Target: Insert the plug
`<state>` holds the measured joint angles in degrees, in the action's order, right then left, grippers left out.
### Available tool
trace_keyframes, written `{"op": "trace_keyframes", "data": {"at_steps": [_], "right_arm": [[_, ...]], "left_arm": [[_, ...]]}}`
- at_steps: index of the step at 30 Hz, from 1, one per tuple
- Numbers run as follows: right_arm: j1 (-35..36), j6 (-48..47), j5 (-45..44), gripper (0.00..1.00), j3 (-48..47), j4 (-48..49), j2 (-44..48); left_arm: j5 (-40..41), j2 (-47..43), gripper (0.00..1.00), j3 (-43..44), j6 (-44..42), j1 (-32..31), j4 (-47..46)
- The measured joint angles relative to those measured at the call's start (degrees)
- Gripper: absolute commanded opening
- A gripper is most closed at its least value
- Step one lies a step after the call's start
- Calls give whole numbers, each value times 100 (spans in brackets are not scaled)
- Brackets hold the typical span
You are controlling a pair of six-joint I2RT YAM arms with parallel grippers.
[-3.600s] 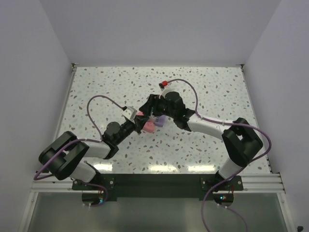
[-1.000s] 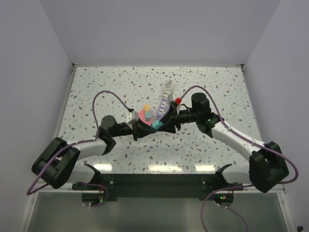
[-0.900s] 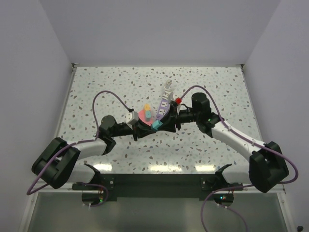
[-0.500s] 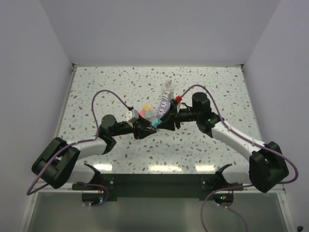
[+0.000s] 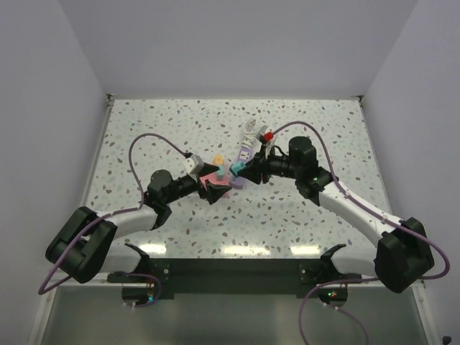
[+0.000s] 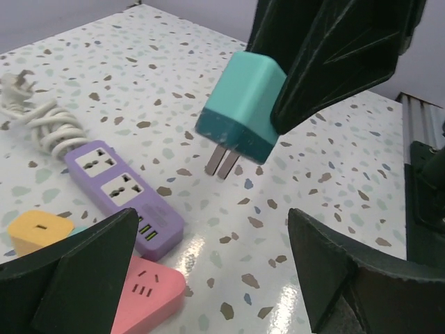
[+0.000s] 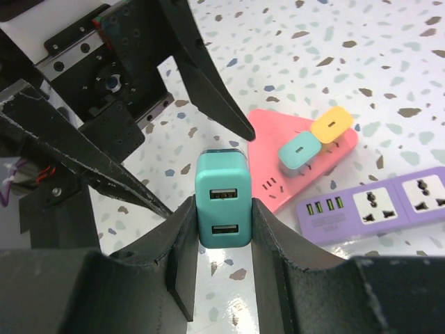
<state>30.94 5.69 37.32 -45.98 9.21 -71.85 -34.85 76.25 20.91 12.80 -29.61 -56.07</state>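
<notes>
A teal plug [image 7: 223,207] with two USB ports and two metal prongs [image 6: 221,161] is clamped between the fingers of my right gripper [image 7: 223,233], which is shut on it. It hangs in the air, prongs down, above the table beside the purple power strip [image 6: 122,191]. A pink power strip [image 7: 272,177] lies just left of it, with a small teal plug [image 7: 300,154] and a yellow plug [image 7: 329,124] sitting in it. My left gripper [image 6: 208,268] is wide open, high over the table at the pink strip's corner [image 6: 146,296], holding nothing.
A coiled white cord [image 6: 38,122] lies at the purple strip's far end. The two grippers face each other closely in the table's middle [image 5: 226,176]. Purple arm cables [image 5: 154,147] loop above the speckled table.
My right gripper closed on the teal plug and raised it slightly. My left gripper opened wide and let go.
</notes>
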Motion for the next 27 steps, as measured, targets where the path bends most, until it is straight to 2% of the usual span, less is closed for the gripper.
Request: {"op": "trace_keyframes", "data": {"at_steps": [11,16,21,27], "right_arm": [[20,535,-1211,0,-603,-802,-109],[409,850,-2011,0,-820,-1294,-525],[824,1091,-2352,0,-1084,-1615,-1095],[946,1303,-2542,0,-1318,-1768,-1703]], "left_arm": [[2424,-461,95,-190,17,177,348],[3403,-459,98,-190,70,251,717],[3963,-356,98,-179,131,264,994],[4168,-114,96,-127,136,264,1161]]}}
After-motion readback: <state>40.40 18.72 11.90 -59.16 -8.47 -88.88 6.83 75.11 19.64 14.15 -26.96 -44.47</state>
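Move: The right hand already holds the teal plug; the free slots on the pink base lie about 6 cm to its left, 3 cm ahead and some 16 cm below. The seated teal block is about 7 cm ahead and 7 cm left of that hand, the yellow block some 11 cm ahead and 8 cm left, and the purple strip's middle about 11 cm ahead, 3 cm right. From the empty left hand the slots lie about 6 cm ahead, 1 cm right and 12 cm down. Still pinching the teal plug, the right hand eases forward about 3 cm, then sinks some 8 cm and shifts left towards the free slots on the pink base, tipping its fingers downward and turning clockwise. The left hand, fingers still wide open, clears away to the left and forward, swings counter-clockwise about 45 degrees, and sinks beside the base. ##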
